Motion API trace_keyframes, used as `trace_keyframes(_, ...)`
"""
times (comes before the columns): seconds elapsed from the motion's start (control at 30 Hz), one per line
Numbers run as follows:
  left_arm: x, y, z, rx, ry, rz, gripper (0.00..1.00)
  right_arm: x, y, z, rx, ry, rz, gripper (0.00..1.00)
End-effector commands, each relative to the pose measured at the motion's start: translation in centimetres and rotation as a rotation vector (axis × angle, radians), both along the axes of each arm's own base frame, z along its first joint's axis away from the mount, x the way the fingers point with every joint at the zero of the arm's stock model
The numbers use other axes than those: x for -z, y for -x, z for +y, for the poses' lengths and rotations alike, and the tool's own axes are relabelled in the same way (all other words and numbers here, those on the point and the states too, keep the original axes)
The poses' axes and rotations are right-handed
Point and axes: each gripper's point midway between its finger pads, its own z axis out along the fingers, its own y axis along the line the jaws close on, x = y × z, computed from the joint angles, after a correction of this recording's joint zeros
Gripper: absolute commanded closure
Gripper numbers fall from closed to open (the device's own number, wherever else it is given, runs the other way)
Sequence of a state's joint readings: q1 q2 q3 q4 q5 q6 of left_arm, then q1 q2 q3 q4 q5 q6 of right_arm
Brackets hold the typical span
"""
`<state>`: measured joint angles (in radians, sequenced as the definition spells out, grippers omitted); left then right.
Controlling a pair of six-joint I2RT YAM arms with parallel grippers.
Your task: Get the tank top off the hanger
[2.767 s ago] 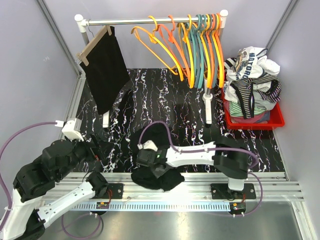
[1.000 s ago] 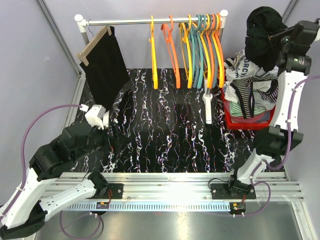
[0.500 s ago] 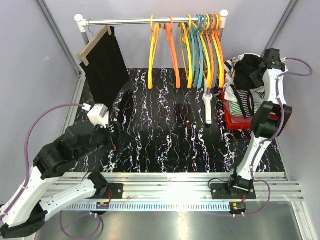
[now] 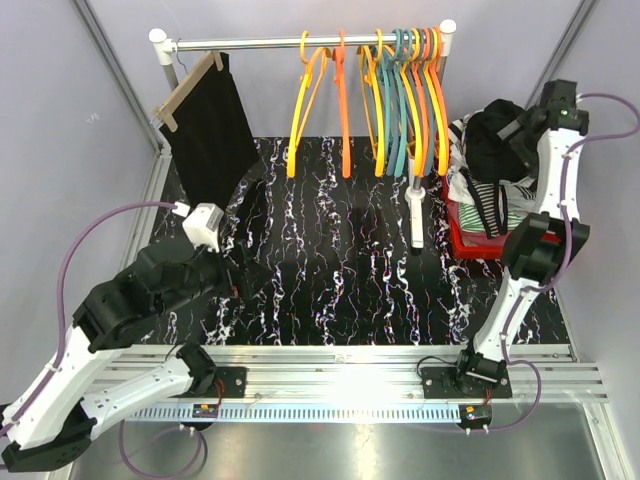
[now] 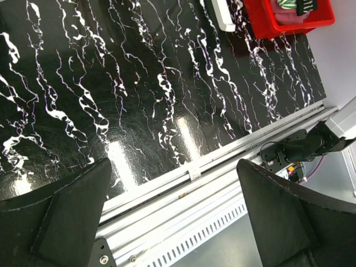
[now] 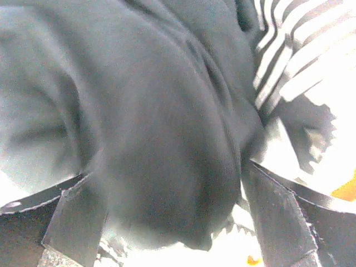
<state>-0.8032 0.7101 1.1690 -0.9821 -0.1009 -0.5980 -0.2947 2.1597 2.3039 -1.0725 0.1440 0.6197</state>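
Observation:
A black tank top lies bunched on top of the clothes pile in the red bin at the far right. My right gripper hovers just over it with its jaws wide apart. The dark cloth fills the right wrist view and bulges between the fingers, which do not pinch it. Another black garment hangs from a wooden hanger at the left end of the rail. My left gripper is open and empty over the table's front edge.
Bare orange, yellow and teal hangers hang on the rail of the white rack, whose feet stand on the black marbled table. Striped and printed clothes fill the bin. Grey walls close both sides.
The right arm came down from high above the bin onto the pile and its jaws opened, leaving the tank top there. The left arm crept forward. The loose hangers are swinging.

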Motion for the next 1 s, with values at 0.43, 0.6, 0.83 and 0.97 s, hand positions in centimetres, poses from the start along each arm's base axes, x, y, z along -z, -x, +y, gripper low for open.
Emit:
trace_keyframes(0.43, -7.4, 2.0, -0.3, 0.107, 0.178, -0.172, 0.01, -18.1, 19.3, 17.1, -0.546, -0.233, -0.521, 0.00)
trace_keyframes(0.6, -8.2, 2.7, -0.8, 0.167, 0.186, -0.176, 0.01, -18.6, 26.7, 22.0, -0.636, -0.339, -0.574, 0.00)
trace_keyframes(0.83, -10.0, 3.5, -1.0, 0.195, 0.252, -0.210, 0.01, -23.5, 34.7, 26.2, -0.771, -0.415, -0.757, 0.00)
trace_keyframes(0.97, -10.6, 3.9, -1.1, 0.218, 0.273, -0.217, 0.01, -25.9, 37.9, 27.8, -0.861, -0.424, -0.820, 0.00)
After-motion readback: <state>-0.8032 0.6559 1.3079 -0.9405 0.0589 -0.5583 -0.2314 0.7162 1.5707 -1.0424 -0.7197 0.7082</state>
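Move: The open right hand is over the basket, having already let go: the black tank top lies about 5 cm below it and 3 cm to its left. The striped clothes are some 13 cm back, 5 cm left and 10 cm below; the rack's white foot is about 12 cm back, 28 cm left and 22 cm below. From the left hand, the black tank top lies roughly 36 cm ahead, 65 cm right and 14 cm below. Open right hand rises off the black tank top, then swings back 35 cm and left; left rises 7 cm. ##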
